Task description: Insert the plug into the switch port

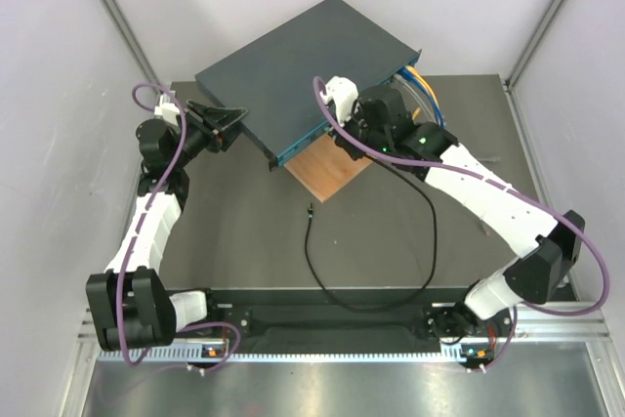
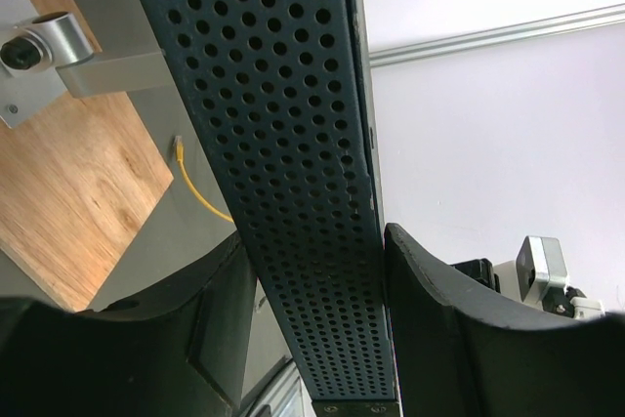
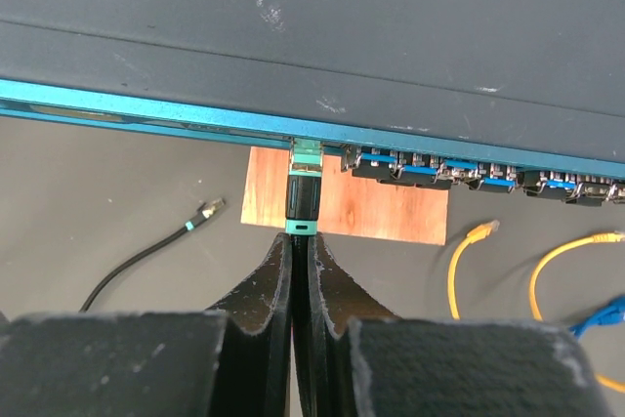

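Note:
The switch (image 1: 293, 65) is a flat dark blue-grey box held up at an angle above the back of the table. Its teal front face (image 3: 146, 109) carries a row of ports. The plug (image 3: 303, 197), black with teal bands, stands nose-first in one switch port (image 3: 306, 146) left of the filled ports. My right gripper (image 3: 301, 239) is shut just behind the plug, pinching its black cable, with the fingertips against the plug's rear collar. My left gripper (image 2: 317, 280) straddles the switch's perforated side (image 2: 293, 192), one finger (image 2: 439, 319) on top and the other beneath, clamping it.
A brown wooden board (image 1: 327, 173) lies under the switch's front corner. The black cable (image 1: 430, 231) loops over the dark mat to a loose end (image 1: 310, 209). Yellow cables (image 3: 469, 251) and a blue one (image 3: 601, 319) lie to the right, below plugged blue connectors (image 3: 469, 171).

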Robot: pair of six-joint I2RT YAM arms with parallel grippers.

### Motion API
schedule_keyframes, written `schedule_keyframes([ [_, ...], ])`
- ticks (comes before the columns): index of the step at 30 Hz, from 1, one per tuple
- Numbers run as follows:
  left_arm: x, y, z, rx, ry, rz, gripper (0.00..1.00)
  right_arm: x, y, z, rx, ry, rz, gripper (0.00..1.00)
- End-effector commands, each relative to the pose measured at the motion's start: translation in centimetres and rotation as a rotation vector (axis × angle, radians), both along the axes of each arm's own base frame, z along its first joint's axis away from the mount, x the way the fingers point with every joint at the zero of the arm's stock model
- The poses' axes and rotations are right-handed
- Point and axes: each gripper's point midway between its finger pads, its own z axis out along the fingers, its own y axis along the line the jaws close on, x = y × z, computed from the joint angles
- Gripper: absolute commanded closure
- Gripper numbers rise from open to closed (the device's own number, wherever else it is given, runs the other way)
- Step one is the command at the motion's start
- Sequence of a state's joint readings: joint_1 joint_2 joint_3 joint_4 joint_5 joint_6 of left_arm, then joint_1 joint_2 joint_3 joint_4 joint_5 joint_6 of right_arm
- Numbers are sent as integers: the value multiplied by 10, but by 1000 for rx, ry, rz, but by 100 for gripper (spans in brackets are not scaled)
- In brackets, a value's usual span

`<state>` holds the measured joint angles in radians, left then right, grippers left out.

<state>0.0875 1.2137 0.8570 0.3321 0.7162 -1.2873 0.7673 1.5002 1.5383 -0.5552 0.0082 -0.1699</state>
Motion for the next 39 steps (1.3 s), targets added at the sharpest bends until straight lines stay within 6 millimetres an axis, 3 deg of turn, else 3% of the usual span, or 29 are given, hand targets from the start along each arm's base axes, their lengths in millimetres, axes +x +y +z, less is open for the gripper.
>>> schedule_keyframes([
  [1, -7, -30, -24, 97, -42, -93, 100, 36, 40, 79, 222, -219, -16, 100],
  [5, -13, -40, -27, 99, -42, -121, 100, 39, 48, 93, 261, -224, -10, 100],
  [14, -14, -40, -28, 102, -37, -122, 100, 46, 56, 76, 242, -205, -6, 100],
  [19, -9, -34, -28, 111, -29, -112, 99, 42, 39, 62, 206, -188, -17, 99],
  [20, -5, -25, -25, 110, -33, -91, 97, 42, 30, 64, 206, -190, -29, 97],
  [24, -2, -21, -14, 116, -62, -78, 88, 40, 8, 57, 186, -179, -50, 88],
  [34, 11, -3, 8, 143, -126, -30, 66, 23, -8, 42, 156, -149, -14, 59],
  [39, 13, 10, 18, 160, -134, -6, 45, 11, -19, 42, 149, -141, -1, 49],
])
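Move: The switch port with the plug already in its mouth lies about 3 cm ahead and 3 cm left of the right hand, roughly level; the fingers are shut on the cable just behind the plug. The nearest jack block on the switch face is about 5 cm ahead and 1 cm left. The cable's loose end lies on the table, some 16 cm back, 7 cm left and 25 cm below. From the left hand, which grips the switch's side, the port is about 21 cm right, 1 cm back and 2 cm lower. The plug stays in the switch port while the right hand keeps its pinch on the cable behind it, tipping about 5 degrees nose-down almost on the spot. Then the fingers open to about half width and let go of the cable, the hand easing some 2 cm rightward and forward along the switch face and tilting back up. The left hand keeps its grip on the switch, practically still. ##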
